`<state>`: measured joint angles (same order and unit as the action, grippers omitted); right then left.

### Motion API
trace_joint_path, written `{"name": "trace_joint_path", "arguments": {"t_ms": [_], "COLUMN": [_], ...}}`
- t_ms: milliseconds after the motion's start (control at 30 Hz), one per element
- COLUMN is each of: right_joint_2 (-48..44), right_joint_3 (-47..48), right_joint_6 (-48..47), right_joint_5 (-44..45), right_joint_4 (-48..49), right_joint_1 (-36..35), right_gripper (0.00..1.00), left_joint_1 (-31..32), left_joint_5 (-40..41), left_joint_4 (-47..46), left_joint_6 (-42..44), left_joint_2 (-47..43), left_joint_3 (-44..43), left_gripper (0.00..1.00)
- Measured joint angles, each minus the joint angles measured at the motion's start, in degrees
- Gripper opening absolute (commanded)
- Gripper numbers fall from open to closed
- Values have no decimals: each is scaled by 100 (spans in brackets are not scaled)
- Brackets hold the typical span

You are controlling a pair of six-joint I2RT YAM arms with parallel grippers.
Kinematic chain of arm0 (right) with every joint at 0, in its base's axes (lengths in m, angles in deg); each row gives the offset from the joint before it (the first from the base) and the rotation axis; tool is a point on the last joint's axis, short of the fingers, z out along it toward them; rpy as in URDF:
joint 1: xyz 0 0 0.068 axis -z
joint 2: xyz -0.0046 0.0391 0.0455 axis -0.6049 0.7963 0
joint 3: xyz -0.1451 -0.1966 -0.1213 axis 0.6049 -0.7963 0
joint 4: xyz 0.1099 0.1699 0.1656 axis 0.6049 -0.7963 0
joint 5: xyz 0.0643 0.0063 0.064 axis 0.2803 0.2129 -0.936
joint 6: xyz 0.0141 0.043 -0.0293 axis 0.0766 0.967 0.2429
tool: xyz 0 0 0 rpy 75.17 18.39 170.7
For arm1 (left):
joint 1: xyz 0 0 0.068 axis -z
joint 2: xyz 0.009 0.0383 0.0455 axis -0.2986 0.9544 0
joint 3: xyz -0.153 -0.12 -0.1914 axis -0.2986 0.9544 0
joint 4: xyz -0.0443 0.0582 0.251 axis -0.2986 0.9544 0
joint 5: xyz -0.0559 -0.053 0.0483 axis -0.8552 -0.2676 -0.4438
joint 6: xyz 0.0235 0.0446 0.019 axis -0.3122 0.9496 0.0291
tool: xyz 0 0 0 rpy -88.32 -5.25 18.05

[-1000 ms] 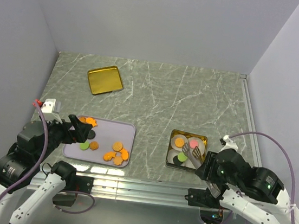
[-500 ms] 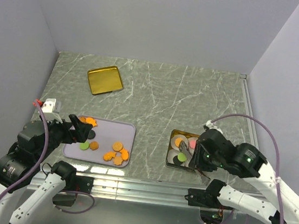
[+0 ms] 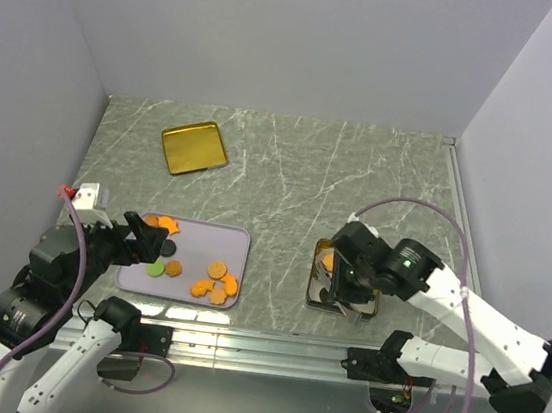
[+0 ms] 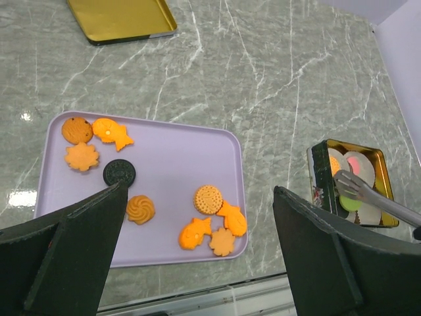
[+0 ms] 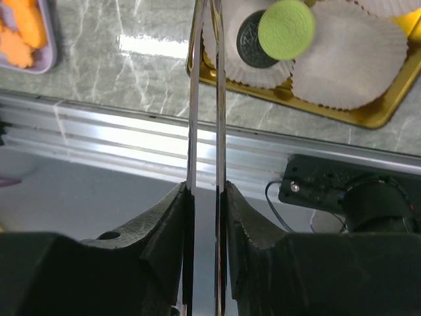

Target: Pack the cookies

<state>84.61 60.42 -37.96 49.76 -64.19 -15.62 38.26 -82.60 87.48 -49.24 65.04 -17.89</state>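
Several cookies (image 3: 214,282) lie on a purple tray (image 3: 193,229), mostly orange ones (image 4: 208,198) plus a black one (image 4: 119,172). My left gripper (image 3: 146,236) hovers open over the tray's left part, nothing between its fingers (image 4: 79,243). My right gripper (image 3: 351,274) is over a gold tin (image 3: 322,247) and shut on metal tongs (image 5: 195,99). The tong blades run close together toward the tin's near-left corner. A green cookie (image 5: 286,20) and a black cookie (image 5: 250,36) rest in a paper cup there. The tong tips (image 4: 348,183) reach over the tin.
A gold lid (image 3: 194,147) lies at the back left of the marble table. White paper cups (image 5: 348,59) fill the tin (image 5: 368,118). A metal rail (image 5: 118,138) runs along the table's near edge, just below the tin.
My right arm has swung left and forward from the right side until it covers the tin, and its jaws have squeezed the tongs narrower. The left arm has stayed still.
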Motion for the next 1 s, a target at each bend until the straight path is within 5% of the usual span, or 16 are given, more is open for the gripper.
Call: {"name": "trace_joint_path", "arguments": {"t_ms": [400,900,1000], "right_joint_2": [881,2487,2542], "right_joint_3": [55,1722,1738], "right_joint_6": [-271,-756,-793], "right_joint_5": [-7,-256,-219], "right_joint_4": [389,918,887], "right_joint_1": [0,-17,-17], "right_gripper": [33,31,37], "left_joint_1": [0,0,0], "left_joint_5": [127,188,188], "left_joint_4": [11,22,24], "left_joint_6": [-20,-66,-74], "left_joint_2": [-114,-114,-114], "left_joint_3": [0,0,0], "left_gripper": [98,98,98]}}
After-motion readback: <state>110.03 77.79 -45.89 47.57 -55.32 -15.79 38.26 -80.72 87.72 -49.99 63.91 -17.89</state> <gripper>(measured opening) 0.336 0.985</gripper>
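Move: The right hand holds the tongs, their tips already inside the cookie box near its left wall; the box's middle is about 2 cm ahead of that hand, 3 cm to its right and 12 cm below. In the box, the green cookie lies about 3 cm nearer and 2 cm left of the middle, the orange one 3 cm farther and 3 cm left. The lavender tray is centred some 34 cm left of the hand, 1 cm ahead. From the left hand, the box lies roughly 38 cm right, 4 cm back, 23 cm below. Keep the right gripper's hold on the tongs and sink about 2 cm, easing left and forward. Then sweep left and forward, rising again, for some 9.5 cm left and 6.5 cm forward in all, with the tips bearing on the inside of the box's left wall so they drag the box towards the lavender tray; let the wrist turn nearly 10 degrees counter-clockwise. ##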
